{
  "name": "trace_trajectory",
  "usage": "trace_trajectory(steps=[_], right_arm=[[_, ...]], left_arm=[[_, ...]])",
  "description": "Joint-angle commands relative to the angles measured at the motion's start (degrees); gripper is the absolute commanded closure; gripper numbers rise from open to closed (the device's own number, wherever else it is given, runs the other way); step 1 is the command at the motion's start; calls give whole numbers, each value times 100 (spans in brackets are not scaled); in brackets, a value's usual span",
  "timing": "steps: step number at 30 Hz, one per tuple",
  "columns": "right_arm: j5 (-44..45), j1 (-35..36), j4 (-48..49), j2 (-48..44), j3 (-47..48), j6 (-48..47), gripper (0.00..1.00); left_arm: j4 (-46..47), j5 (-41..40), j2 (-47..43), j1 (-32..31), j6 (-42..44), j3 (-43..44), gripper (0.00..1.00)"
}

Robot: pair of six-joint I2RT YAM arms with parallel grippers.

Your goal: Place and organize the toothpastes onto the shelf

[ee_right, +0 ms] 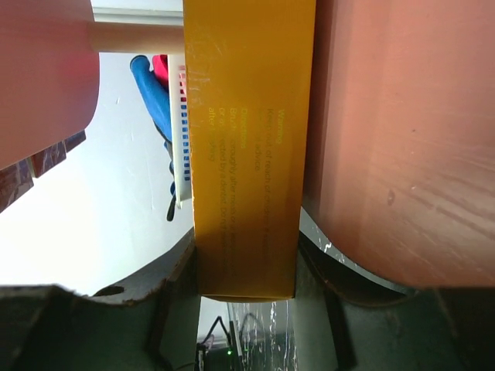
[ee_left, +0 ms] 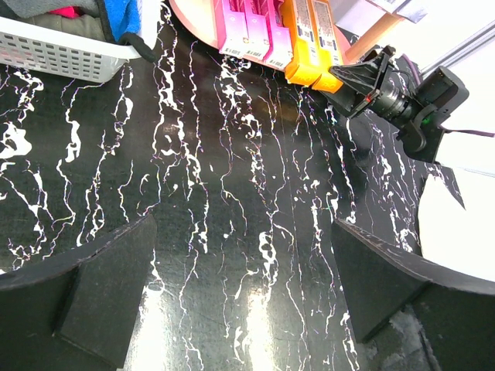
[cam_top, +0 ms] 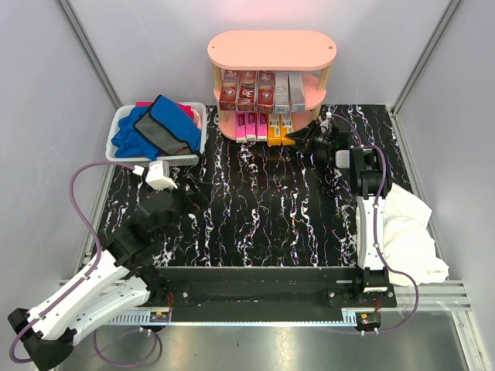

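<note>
The salmon-pink shelf point(cam_top: 271, 48) stands at the back of the table. Dark red toothpastes point(cam_top: 247, 89) and silver-grey ones point(cam_top: 288, 89) fill its middle tier. Bright pink toothpastes point(cam_top: 251, 124) point(ee_left: 247, 31) lie on the bottom tier, with orange ones point(ee_left: 302, 39) beside them. My right gripper point(cam_top: 300, 139) point(ee_right: 247, 270) is shut on the near end of an orange toothpaste point(ee_right: 247, 154) point(cam_top: 281, 137), which points in between the shelf's tiers point(ee_right: 402, 139). My left gripper point(cam_top: 193, 193) point(ee_left: 247, 286) hangs open over bare table with nothing between its fingers point(ee_left: 108, 286).
A white plastic bin point(cam_top: 124, 116) point(ee_left: 62, 54) holding blue and grey cloths point(cam_top: 158, 127) sits left of the shelf. A crumpled white cloth point(cam_top: 410, 228) lies by the right arm. Grey walls close in on three sides.
</note>
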Motion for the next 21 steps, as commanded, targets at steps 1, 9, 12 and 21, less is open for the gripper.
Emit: trace_trajectory(steps=[1,9,12,21], right_arm=[[-488,9,-256,203,338,171,76],[-514,0,-424,300,392,162,58],[-392,-35,-415,178,234,119,38],[-49,-35,-397,-384,-688,-171,6]], left_arm=[[181,-53,-61,14,7,-42,1],[163,-44,-105,22,-10,-68,1],[163,-26,-105,22,-37,-85,1],[137,-9,-210,22,-81,-147,1]])
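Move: The right fingers grip the front end of the second yellow toothpaste, already on the lower shelf; its middle lies about 6 cm ahead and 1 cm to the left, at finger height. The first yellow toothpaste is some 4 cm left of it, level with it, and the nearest pink one about 8 cm left of it. The shelf's right post stands roughly 6 cm right of the hand and 8 cm ahead. From the left hand, the second yellow toothpaste is some 36 cm ahead, 22 cm right and 17 cm lower. Almost in place at first, still pinching the yellow toothpaste's front end from above and below, the right hand then spreads its fingers from half to nearly wide open and lets go. As they part it eases back about 1 cm, away from the shelf, with the wrist tipping slightly. ##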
